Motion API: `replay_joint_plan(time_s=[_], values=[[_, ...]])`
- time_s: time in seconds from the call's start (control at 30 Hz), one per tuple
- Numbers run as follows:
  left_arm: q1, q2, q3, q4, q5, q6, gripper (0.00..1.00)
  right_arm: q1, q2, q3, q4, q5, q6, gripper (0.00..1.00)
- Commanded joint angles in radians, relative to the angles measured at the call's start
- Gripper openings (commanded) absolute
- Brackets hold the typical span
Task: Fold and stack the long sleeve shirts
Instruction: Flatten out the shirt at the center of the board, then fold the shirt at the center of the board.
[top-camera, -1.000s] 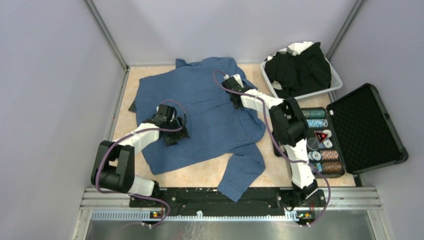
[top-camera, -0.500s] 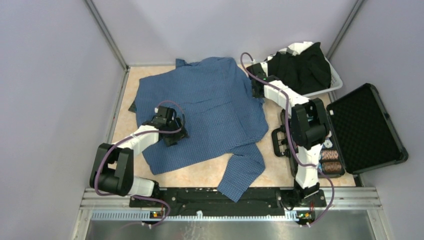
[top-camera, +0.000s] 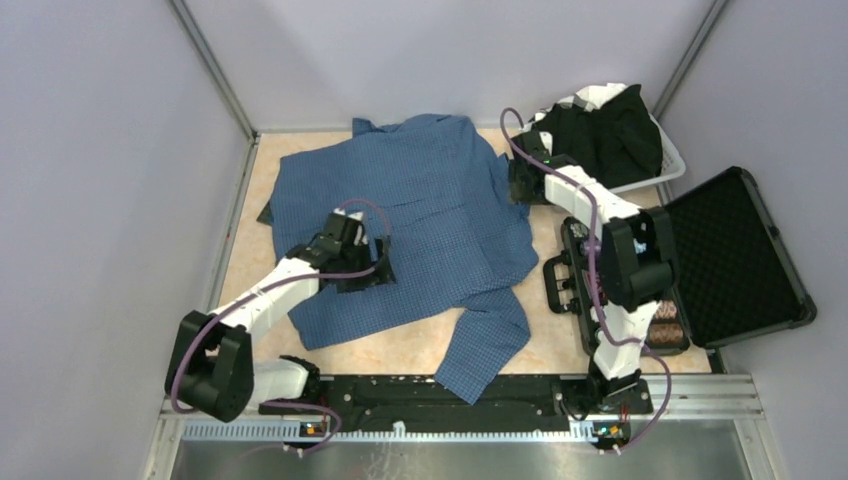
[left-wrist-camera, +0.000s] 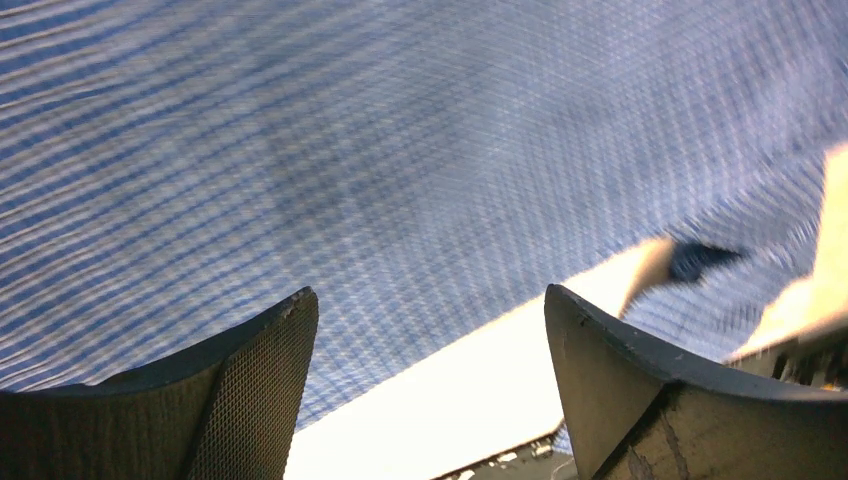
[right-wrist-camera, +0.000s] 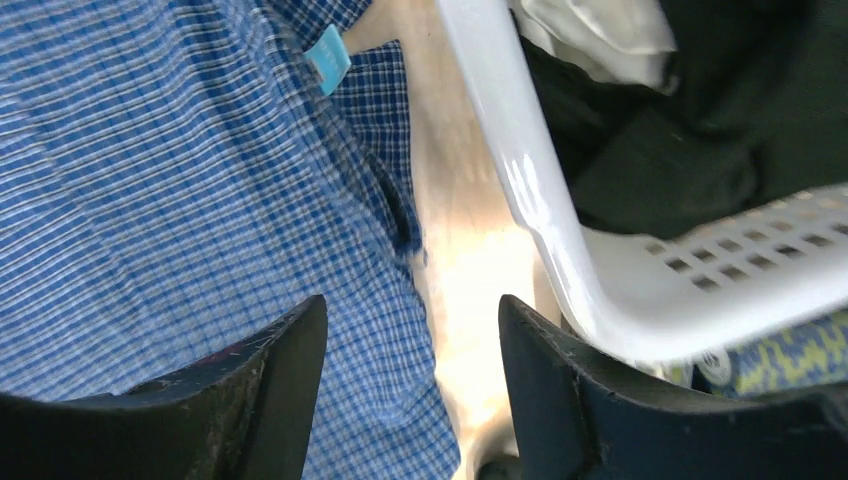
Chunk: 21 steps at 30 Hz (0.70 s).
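A blue checked long sleeve shirt (top-camera: 420, 215) lies spread on the table, one sleeve trailing toward the near edge. Black long sleeve shirts (top-camera: 600, 140) are heaped in a white basket (top-camera: 668, 170) at the back right. My left gripper (top-camera: 366, 270) hovers over the blue shirt's lower left part; in the left wrist view it (left-wrist-camera: 430, 385) is open and empty above the shirt's hem (left-wrist-camera: 400, 150). My right gripper (top-camera: 519, 184) sits at the shirt's right edge beside the basket; in the right wrist view it (right-wrist-camera: 412, 395) is open over the cloth's edge (right-wrist-camera: 180, 200), next to the basket wall (right-wrist-camera: 560, 240).
An open black hard case (top-camera: 730, 255) lies at the right, with a tray of poker chips (top-camera: 662, 322) beside it under the right arm. Bare tan tabletop (top-camera: 400, 350) shows near the front. Grey walls close in the left, back and right.
My right gripper travelled right from the shirt's upper right part to its right edge, drawing the cloth outward, then opened. My left gripper shifted slightly right and opened wider.
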Motion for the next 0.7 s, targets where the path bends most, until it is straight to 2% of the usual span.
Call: replay_joint_plan(time_s=[0.0,0.13,0.27,0.4,0.67], values=[[-0.219,-0.029,0.058,-0.029,0.044,0.054,0.88,-0.004,-0.198,-0.043,0.006,-0.051,0.030,0.64],[-0.491,0.015,0.061,0.021,0.017,0.029,0.88,-0.004,-0.296,-0.106,0.022,-0.113,0.055,0.65],[-0.666,0.125,0.107,0.073,0.023,0.040,0.88,-0.005,-0.388,-0.160,0.042,-0.139,0.074,0.65],[-0.780,0.250,0.191,0.074,0.009,0.076,0.88,-0.005,-0.451,-0.193,0.039,-0.129,0.083,0.65],[-0.933,0.466,0.325,-0.041,-0.160,0.077,0.82,-0.005,-0.560,-0.219,0.018,-0.084,0.090,0.65]])
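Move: The shirt's loose sleeve lies crumpled off its near right corner, its middle about 15 cm back and 18 cm right of the left hand and some 5 cm lower; the near hem runs about 10 cm straight back from that hand, also 5 cm lower. From the right hand the sleeve is roughly 29 cm back, 7 cm left and 8 cm down. The laundry basket's middle stands about 9 cm ahead of the right hand and 15 cm to its right, 3 cm lower. Towards the loose sleeve the left hand swings about 25 cm right and back, across the near hem, rising slightly before it sinks over the cuff half, turning some 50 degrees clockwise with its fingers kept wide open; a touch can't be made out. Already open, the right hand climbs away from the shirt's right edge and draws back a little, its fingers tipping more forward. ##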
